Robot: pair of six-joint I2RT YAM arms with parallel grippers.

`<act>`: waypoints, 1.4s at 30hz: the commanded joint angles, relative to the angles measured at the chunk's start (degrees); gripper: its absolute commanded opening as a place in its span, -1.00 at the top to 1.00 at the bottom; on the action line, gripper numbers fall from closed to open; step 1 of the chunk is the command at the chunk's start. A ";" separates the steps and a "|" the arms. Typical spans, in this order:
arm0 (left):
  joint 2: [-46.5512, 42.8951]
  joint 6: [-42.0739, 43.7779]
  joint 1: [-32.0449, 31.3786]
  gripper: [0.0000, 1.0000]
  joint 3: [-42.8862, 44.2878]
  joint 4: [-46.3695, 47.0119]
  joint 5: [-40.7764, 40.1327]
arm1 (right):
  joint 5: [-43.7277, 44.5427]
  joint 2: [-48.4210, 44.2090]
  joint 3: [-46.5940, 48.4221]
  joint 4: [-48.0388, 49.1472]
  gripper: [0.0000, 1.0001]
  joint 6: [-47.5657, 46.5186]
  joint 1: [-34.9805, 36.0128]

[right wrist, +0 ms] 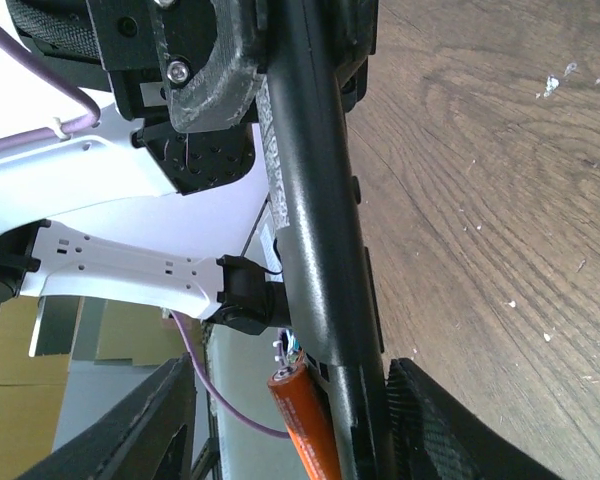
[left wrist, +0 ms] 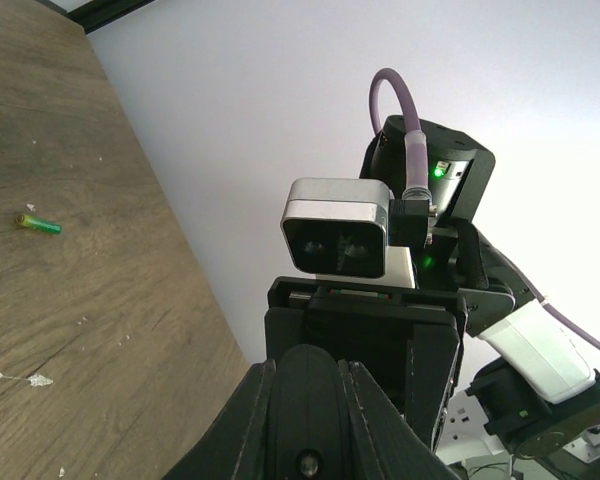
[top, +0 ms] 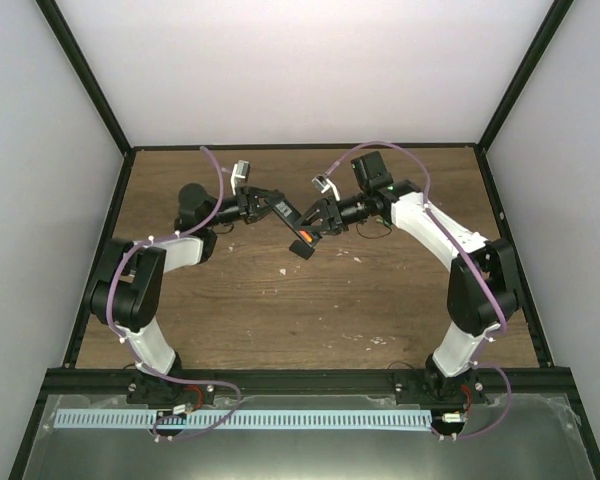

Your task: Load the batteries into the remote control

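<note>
The black remote control [top: 292, 228] hangs above the table's middle, with my left gripper [top: 270, 208] shut on its far end. The left wrist view shows the remote control [left wrist: 310, 420] end-on, pinched between both jaws. An orange battery [right wrist: 305, 425] lies along the remote control [right wrist: 315, 200] at its lower end, also showing as an orange patch, the battery [top: 305, 237]. My right gripper [right wrist: 292, 378] straddles that end. Its right finger is close against the remote, and its left finger stands well off the battery. A second battery [left wrist: 40, 224] lies loose on the wood.
Pale wood chips [top: 355, 258] dot the brown table [top: 280, 310]. My right wrist's camera [left wrist: 337, 228] sits just beyond the left jaws. White walls and a black frame ring the table. A metal tray [top: 300, 440] lies behind the arm bases.
</note>
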 commanded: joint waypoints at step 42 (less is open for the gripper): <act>-2.06 5.98 -0.16 1.00 -0.88 -2.96 -2.99 | -4.03 1.69 1.12 -0.03 0.56 -0.41 -0.43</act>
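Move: The orange battery in the remote lies almost at the right hand point, within about 1 cm, already between the open fingers. The battery cover is on the table about 4 cm back, 1 cm to the left and some 23 cm below; the green battery lies on the table about 2 cm ahead and 16 cm right. From the left hand, which already holds the remote, the orange battery is about 7 cm back and 5 cm right. The right fingers close by about half around the remote and orange battery, sinking 1 cm, while the left keeps hold. ##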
